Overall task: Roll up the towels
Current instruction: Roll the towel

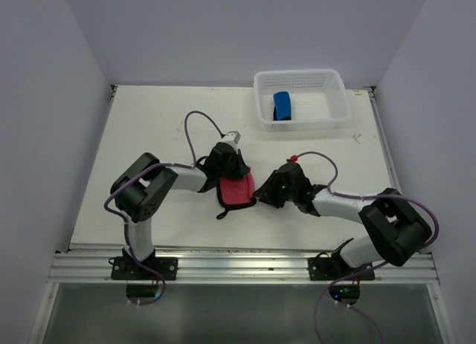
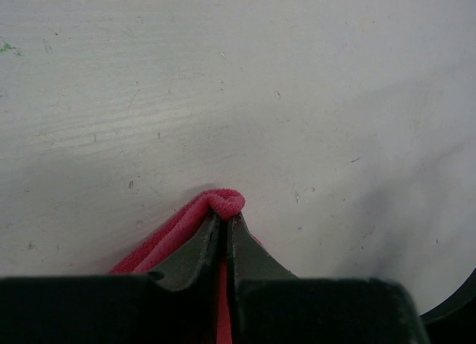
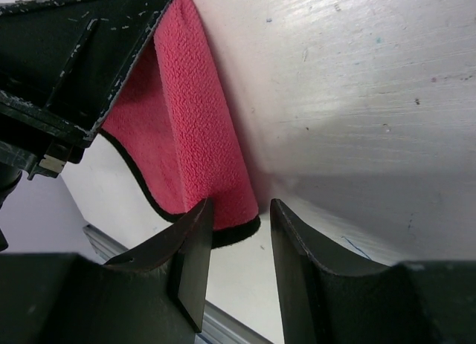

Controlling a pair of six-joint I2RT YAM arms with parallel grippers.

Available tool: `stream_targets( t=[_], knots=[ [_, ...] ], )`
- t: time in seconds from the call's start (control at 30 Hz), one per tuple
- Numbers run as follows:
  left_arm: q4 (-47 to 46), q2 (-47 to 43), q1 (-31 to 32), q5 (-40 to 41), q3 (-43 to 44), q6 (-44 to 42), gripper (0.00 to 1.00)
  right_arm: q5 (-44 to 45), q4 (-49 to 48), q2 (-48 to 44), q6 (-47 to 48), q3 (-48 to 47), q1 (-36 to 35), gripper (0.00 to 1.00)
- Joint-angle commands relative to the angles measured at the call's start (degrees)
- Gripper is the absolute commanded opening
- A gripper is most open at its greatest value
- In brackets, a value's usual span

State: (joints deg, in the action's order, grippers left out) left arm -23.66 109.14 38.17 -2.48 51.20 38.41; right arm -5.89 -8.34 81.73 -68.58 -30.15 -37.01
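The pink-red towel [image 1: 238,191] with dark edging lies partly folded at mid-table between the two arms. My left gripper [image 1: 230,177] is shut on a bunched fold of it; in the left wrist view the fingers [image 2: 212,244] pinch the fold of the towel [image 2: 223,203] just above the table. My right gripper [image 1: 259,198] stands open at the towel's right side. In the right wrist view the gripper [image 3: 239,210] has its tips at the lower corner of the towel [image 3: 186,136], not closed on it. The blue towel [image 1: 282,106] sits rolled in the basket.
The white mesh basket [image 1: 320,122] stands at the back right of the table. The left gripper's black body [image 3: 74,54] hangs close above the towel in the right wrist view. A metal rail [image 1: 238,264] runs along the table's near edge.
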Motion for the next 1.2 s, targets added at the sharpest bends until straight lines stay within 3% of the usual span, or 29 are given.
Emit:
stream_targets(
  t=[0.0,0.47,0.77,1.03,1.17],
  knots=[
    [7.9,1.7,-0.7,5.6,-2.8,-1.4,0.00,-1.7,-1.9,1.1,0.1,-2.2,-1.1,0.41],
    [7.7,1.6,-0.7,6.1,-3.7,-1.1,0.00,0.7,1.0,5.4,2.7,-3.2,-3.6,0.38],
    [8.6,0.7,-0.7,5.8,-2.9,-1.5,0.00,2.0,-0.4,6.8,5.5,-1.7,-4.2,0.23],
    [13.4,-2.4,-0.6,6.9,0.4,-2.7,0.00,3.0,-2.0,7.0,8.2,-0.7,-4.5,0.01],
    [17.1,-4.1,-0.7,7.9,2.8,-3.7,0.00,4.4,-1.1,6.7,11.3,-0.6,-5.0,0.00]
  ],
)
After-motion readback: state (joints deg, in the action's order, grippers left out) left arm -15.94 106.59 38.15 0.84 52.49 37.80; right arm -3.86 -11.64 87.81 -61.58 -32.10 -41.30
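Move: The towel's near right corner is the right hand's next grip, about 2 cm to its left, 1 cm back and 2 cm below the open fingers. The towel's far corner, already pinched by the left fingers, is roughly 9 cm ahead and 4 cm left of the right hand, and the black hanging loop some 5 cm back and 11 cm left. From the left hand the near right corner lies about 9 cm back and 4 cm right, 1 cm lower. Right hand moves about 2 cm left and down, closing on the towel's near right corner; left still pinches. ##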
